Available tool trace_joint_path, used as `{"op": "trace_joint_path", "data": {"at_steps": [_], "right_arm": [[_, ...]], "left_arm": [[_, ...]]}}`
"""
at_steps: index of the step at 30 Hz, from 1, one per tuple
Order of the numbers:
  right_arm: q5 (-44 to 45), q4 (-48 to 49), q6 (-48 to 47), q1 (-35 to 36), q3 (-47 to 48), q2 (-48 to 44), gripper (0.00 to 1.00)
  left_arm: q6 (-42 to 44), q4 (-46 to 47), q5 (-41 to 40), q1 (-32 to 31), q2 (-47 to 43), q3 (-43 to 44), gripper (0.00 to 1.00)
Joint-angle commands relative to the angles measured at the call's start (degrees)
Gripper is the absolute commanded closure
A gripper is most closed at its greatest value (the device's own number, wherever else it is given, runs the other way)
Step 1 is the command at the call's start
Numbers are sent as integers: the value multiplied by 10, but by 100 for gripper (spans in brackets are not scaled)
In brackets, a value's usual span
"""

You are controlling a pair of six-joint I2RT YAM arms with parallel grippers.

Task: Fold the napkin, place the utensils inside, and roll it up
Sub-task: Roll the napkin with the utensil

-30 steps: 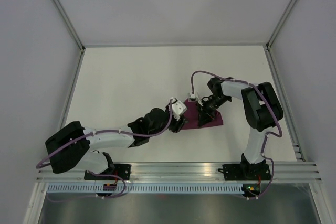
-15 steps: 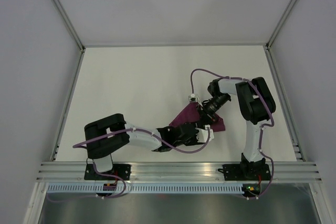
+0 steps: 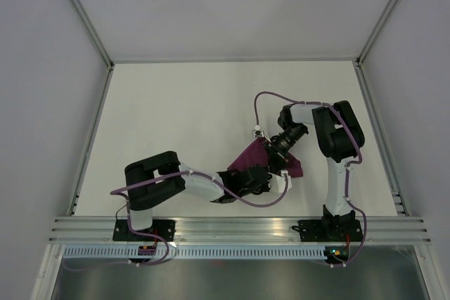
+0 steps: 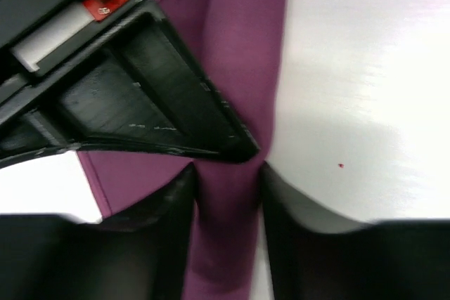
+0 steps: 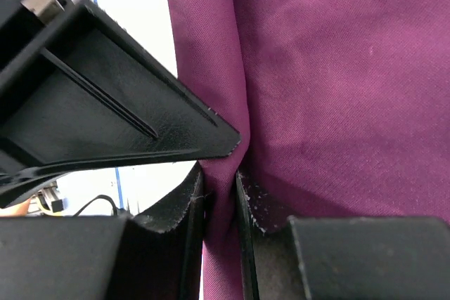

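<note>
The purple napkin (image 3: 249, 156) lies bunched and folded on the white table, right of centre, between my two grippers. My left gripper (image 3: 273, 175) reaches in from the near left. In the left wrist view it (image 4: 226, 180) is closing on a narrow roll of the napkin (image 4: 239, 47). My right gripper (image 3: 276, 154) comes from the right. In the right wrist view it (image 5: 221, 187) is shut on a thin fold of the napkin (image 5: 337, 68). The two grippers are almost touching. The knife is hidden or out of view.
The other gripper's black body fills the upper left of each wrist view, the left (image 4: 140, 103) and the right (image 5: 105, 110). White table (image 3: 176, 110) spreads to the left and back, with walls around it. The aluminium rail (image 3: 239, 230) runs along the near edge.
My left arm has shifted a little toward the near edge and its gripper has moved from the napkin's left side to its near middle. The napkin has shifted and bunched. My right gripper has drawn slightly closer.
</note>
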Motion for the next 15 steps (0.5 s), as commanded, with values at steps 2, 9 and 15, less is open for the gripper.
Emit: {"op": "trace_joint_path", "data": {"at_steps": [2,9,15], "right_arm": [[80,64,-47,0,10,32,84],[68,61,-43,-1,12,18,57],[50,78,-18,-4,1,-50,40]], "left_arm": [[6,-48,3,-4,30,5,65],[-26,-103,60,5,37,22,97],[-70,-134,147,37,27,33,98]]}}
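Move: My left hand's fingers already straddle the napkin roll; the stretch they will shut on lies between them, barely 1 cm lower. The unrolled flap's middle is about 5 cm ahead and 3 cm left of that hand, 2 cm below. The roll's right end is some 8 cm to its right and 2 cm back. My right hand already pinches the roll just to the right of the left hand's grip, its own stretch right between the pads. I swap grips on the napkin roll: my left hand stays almost in place, settling under 1 cm down, and closes its fingers from about half open until they pinch the roll, then begins to tip slightly, some 5 degrees. Once that grip is on, my right hand opens, lets go of the roll and lifts about 1 cm straight up. ##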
